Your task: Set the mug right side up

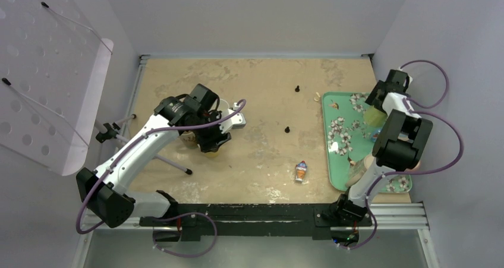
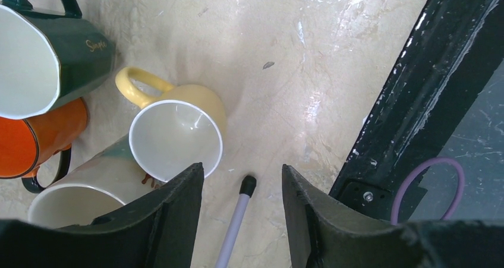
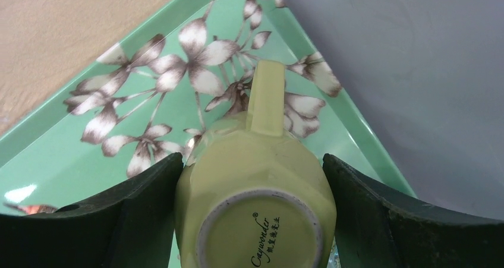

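Note:
The mug [image 3: 261,179] is pale green and stands upside down on the green flowered tray [image 3: 89,155], base toward the camera and handle pointing away. My right gripper [image 3: 252,161] straddles it, one finger pressed against each side of its body. In the top view the mug [image 1: 374,114] sits at the tray's [image 1: 342,131] far right, under the right gripper [image 1: 380,106]. My left gripper [image 2: 242,173] is open over bare table, nothing between its fingers; in the top view the left gripper [image 1: 213,142] hovers left of centre.
Beside the left gripper lie several other mugs: yellow [image 2: 178,131], orange [image 2: 35,137], dark green [image 2: 53,60] and cream [image 2: 89,185]. A thin rod with a black tip [image 2: 238,214] lies below it. A small toy [image 1: 301,171], two black pegs [image 1: 296,88] [image 1: 287,128] and a white rack [image 1: 47,78] are also there.

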Motion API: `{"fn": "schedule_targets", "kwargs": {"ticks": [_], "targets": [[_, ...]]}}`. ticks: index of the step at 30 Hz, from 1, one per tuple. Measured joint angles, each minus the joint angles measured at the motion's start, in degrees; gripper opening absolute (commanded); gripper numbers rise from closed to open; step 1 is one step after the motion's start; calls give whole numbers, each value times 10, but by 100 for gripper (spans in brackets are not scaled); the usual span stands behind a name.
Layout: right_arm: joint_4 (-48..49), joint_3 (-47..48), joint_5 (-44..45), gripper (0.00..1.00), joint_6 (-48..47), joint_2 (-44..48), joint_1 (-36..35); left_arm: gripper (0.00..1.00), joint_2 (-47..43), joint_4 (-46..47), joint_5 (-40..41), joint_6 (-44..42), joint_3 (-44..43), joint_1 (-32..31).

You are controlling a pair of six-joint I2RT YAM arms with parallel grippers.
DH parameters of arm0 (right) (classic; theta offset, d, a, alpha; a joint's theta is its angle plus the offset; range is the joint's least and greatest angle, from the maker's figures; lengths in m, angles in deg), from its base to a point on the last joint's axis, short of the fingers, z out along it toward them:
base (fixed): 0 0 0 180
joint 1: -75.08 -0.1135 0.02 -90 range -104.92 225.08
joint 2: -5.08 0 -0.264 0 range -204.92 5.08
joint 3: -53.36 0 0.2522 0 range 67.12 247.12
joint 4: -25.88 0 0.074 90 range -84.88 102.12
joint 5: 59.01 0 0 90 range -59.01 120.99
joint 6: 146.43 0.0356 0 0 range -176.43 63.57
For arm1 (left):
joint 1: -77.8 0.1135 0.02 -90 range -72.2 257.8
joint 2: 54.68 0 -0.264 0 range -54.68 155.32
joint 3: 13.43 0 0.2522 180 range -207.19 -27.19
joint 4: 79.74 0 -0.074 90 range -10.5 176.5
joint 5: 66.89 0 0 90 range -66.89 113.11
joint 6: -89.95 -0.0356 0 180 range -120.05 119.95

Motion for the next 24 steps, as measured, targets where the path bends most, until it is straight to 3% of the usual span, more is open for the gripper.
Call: {"fn": "schedule_targets", "kwargs": {"ticks": [6,10,16,24], "targets": [[3,-40,-62,0,-12,51,-20,59,-9,-2,-46,16,-27,14],[-7,-67,-94,0,-12,141,-84,66,-31,18,-107,51,-53,43],[13,-70,-165,0,17,312,-220,75,-69,100,-242,149,-75,91],[156,-107,-269,0,157,471,-441,82,-66,290,-413,354,-70,104]]}}
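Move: The light-green mug, upside down in the tray, is already gripped between the right fingers. The empty left gripper it is carried to lies about 78 cm to the right hand's left, 20 cm back and 10 cm higher; a black knob lies 43 cm left, 8 cm back. For the left hand the mug is about 78 cm right, 20 cm ahead and 10 cm down; a yellow mug stands 5 cm ahead and 2 cm right, the dark green mug 19 cm ahead, 4 cm right. The light-green mug stays pinched in the right fingers as that hand sweeps it fast out of the tray, about 40 cm left and 30 cm up, towards the left gripper, drawing back late on while the wrist swings counter-clockwise and tips up. The left hand rises some 18 cm clear of the yellow mug, shifts right, rolls about 50 degrees to point rightward, and opens wider. ##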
